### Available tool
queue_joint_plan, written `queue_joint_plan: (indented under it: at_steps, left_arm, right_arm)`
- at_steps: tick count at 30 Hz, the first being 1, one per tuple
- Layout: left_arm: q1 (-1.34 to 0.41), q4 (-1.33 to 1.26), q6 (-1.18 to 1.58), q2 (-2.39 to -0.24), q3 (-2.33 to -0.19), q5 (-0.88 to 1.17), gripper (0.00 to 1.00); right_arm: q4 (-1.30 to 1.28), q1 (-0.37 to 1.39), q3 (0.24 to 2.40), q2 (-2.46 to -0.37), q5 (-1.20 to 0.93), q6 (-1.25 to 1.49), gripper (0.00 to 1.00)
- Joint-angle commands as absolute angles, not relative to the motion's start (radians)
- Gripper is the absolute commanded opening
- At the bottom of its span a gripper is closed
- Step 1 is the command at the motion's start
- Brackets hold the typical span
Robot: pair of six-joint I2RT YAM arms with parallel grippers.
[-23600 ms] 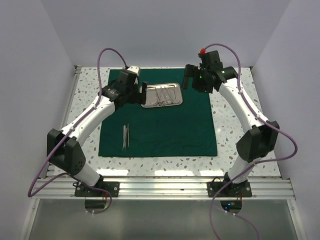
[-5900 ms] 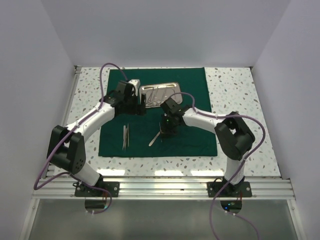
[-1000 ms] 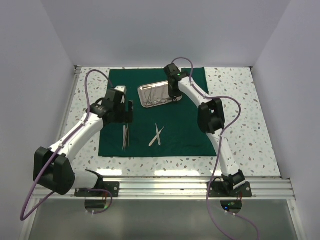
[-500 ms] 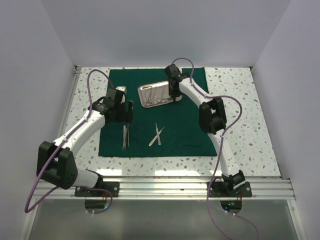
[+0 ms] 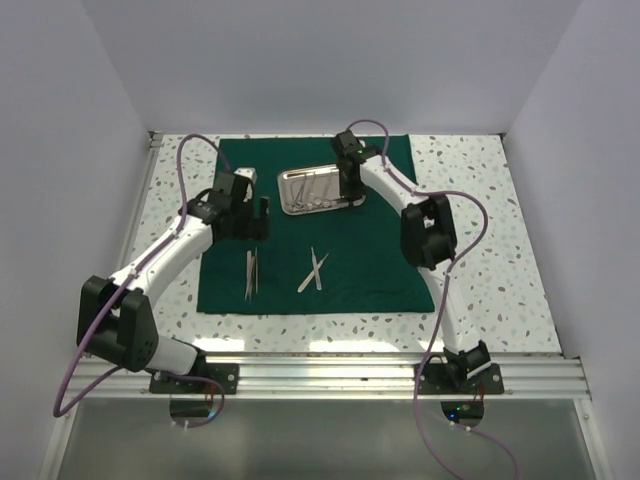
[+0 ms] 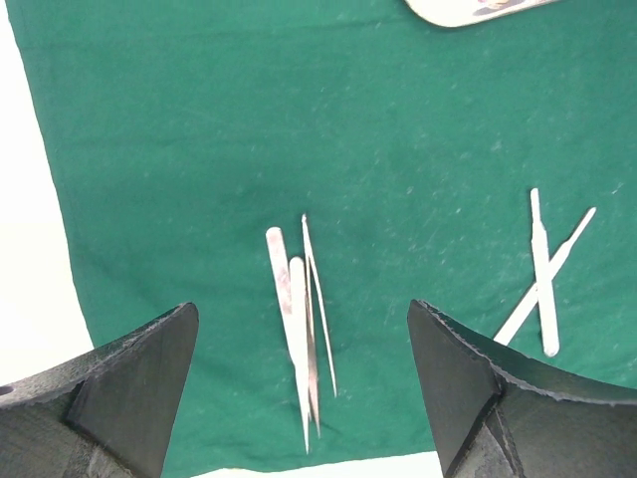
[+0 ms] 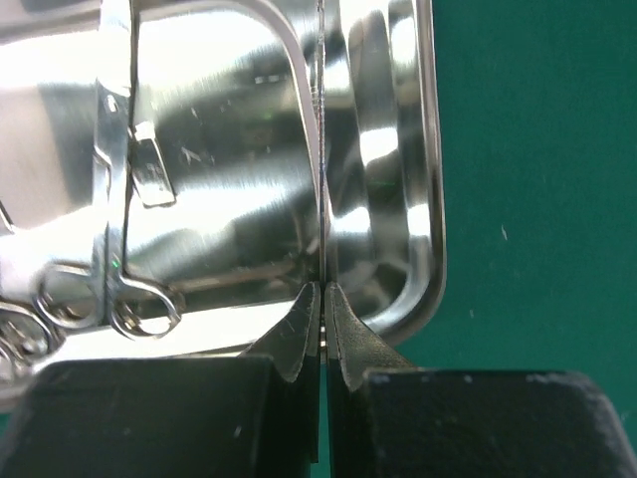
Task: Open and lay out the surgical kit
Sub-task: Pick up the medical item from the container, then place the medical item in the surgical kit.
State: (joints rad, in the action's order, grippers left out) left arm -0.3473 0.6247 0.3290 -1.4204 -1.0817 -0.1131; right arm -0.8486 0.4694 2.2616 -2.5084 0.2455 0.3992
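The dark green cloth lies spread flat on the table. The steel tray sits on its far half, with ring-handled scissors or forceps inside. My right gripper is down at the tray's right end. In the right wrist view the right gripper is shut on a slim silver instrument that lies in the tray beside its rim. Tweezers and two crossed slim tools lie on the cloth's near half. My left gripper hangs open above the tweezers, empty.
Speckled tabletop shows on both sides of the cloth, and white walls close in the back and sides. The crossed tools lie to the right of the left gripper. A corner of the tray shows at the top of the left wrist view.
My right gripper has shut on the slim instrument in the tray. The left gripper has drifted slightly toward the front and stays open.
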Motion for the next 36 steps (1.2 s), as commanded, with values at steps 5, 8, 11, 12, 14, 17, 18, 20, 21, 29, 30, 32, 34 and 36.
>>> queue_joint_plan:
  at_steps: [5, 8, 11, 12, 14, 17, 18, 20, 21, 29, 30, 32, 34, 36]
  left_arm:
    - [-0.339, 0.525, 0.290, -1.454, -1.147, -0.071, 0.91]
    - [-0.339, 0.511, 0.284, -1.470, -1.150, -0.052, 0.91]
    - [-0.339, 0.480, 0.276, -1.479, -1.143, -0.032, 0.91]
    - [-0.339, 0.470, 0.275, -1.480, -1.129, -0.028, 0.91]
    - [-0.341, 0.448, 0.273, -1.483, -1.114, -0.014, 0.91]
    - [-0.341, 0.408, 0.284, -1.509, -1.083, -0.005, 0.91]
    - [-0.339, 0.391, 0.294, -1.528, -1.075, -0.005, 0.91]
    - [-0.339, 0.370, 0.307, -1.545, -1.075, 0.023, 0.91]
    - [-0.339, 0.365, 0.311, -1.560, -1.080, 0.026, 0.91]
    - [-0.341, 0.356, 0.330, -1.628, -1.124, 0.032, 0.89]
    - [-0.341, 0.357, 0.330, -1.632, -1.126, 0.032, 0.89]
    - [-0.341, 0.368, 0.328, -1.638, -1.140, 0.026, 0.89]
    - [-0.339, 0.374, 0.328, -1.641, -1.152, 0.018, 0.89]
    - [-0.339, 0.380, 0.328, -1.643, -1.173, 0.009, 0.90]
  right_arm:
    - [-0.896, 0.491, 2.094, -2.246, 0.187, 0.413, 0.00]
    - [-0.874, 0.505, 1.990, -2.142, 0.173, 0.442, 0.00]
    - [-0.861, 0.525, 1.892, -2.050, 0.140, 0.484, 0.00]
    - [-0.851, 0.541, 1.867, -2.025, 0.112, 0.497, 0.00]
    - [-0.845, 0.569, 1.801, -1.971, 0.089, 0.532, 0.00]
    - [-0.821, 0.636, 1.701, -1.915, 0.032, 0.587, 0.00]
    - [-0.792, 0.653, 1.672, -1.904, 0.011, 0.606, 0.00]
    - [-0.746, 0.698, 1.571, -1.872, -0.063, 0.656, 0.00]
    - [-0.695, 0.730, 1.539, -1.862, -0.083, 0.672, 0.00]
    - [-0.551, 0.813, 1.373, -1.876, -0.170, 0.759, 0.00]
    - [-0.542, 0.818, 1.368, -1.881, -0.169, 0.761, 0.00]
    - [-0.540, 0.822, 1.368, -1.893, -0.164, 0.764, 0.00]
    - [-0.545, 0.825, 1.368, -1.899, -0.161, 0.767, 0.00]
    - [-0.554, 0.827, 1.370, -1.905, -0.161, 0.764, 0.00]
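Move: The slim instrument is already pinched in the right hand at the tray's near rim, close to its right corner. The tray's middle is about 6 cm farther out and 9 cm left. The crossed scalpels, beside which it is taken, lie some 18 cm back, 10 cm left and 2 cm lower; the row of forceps is about 20 cm back and 30 cm left. From the left hand, the scalpels are roughly 19 cm right, 3 cm ahead and 11 cm below. Back towards the base and then leftward too, in an arch about 10 cm high, the right hand carries the pinched instrument out of the tray and past the crossed scalpels, ending low behind them; its wrist rolls its left side up and turns counter-clockwise, the fingers pointing more steeply down. The open left hand eases about 4 cm each forward, right and down, nearer the tray and scalpels. ##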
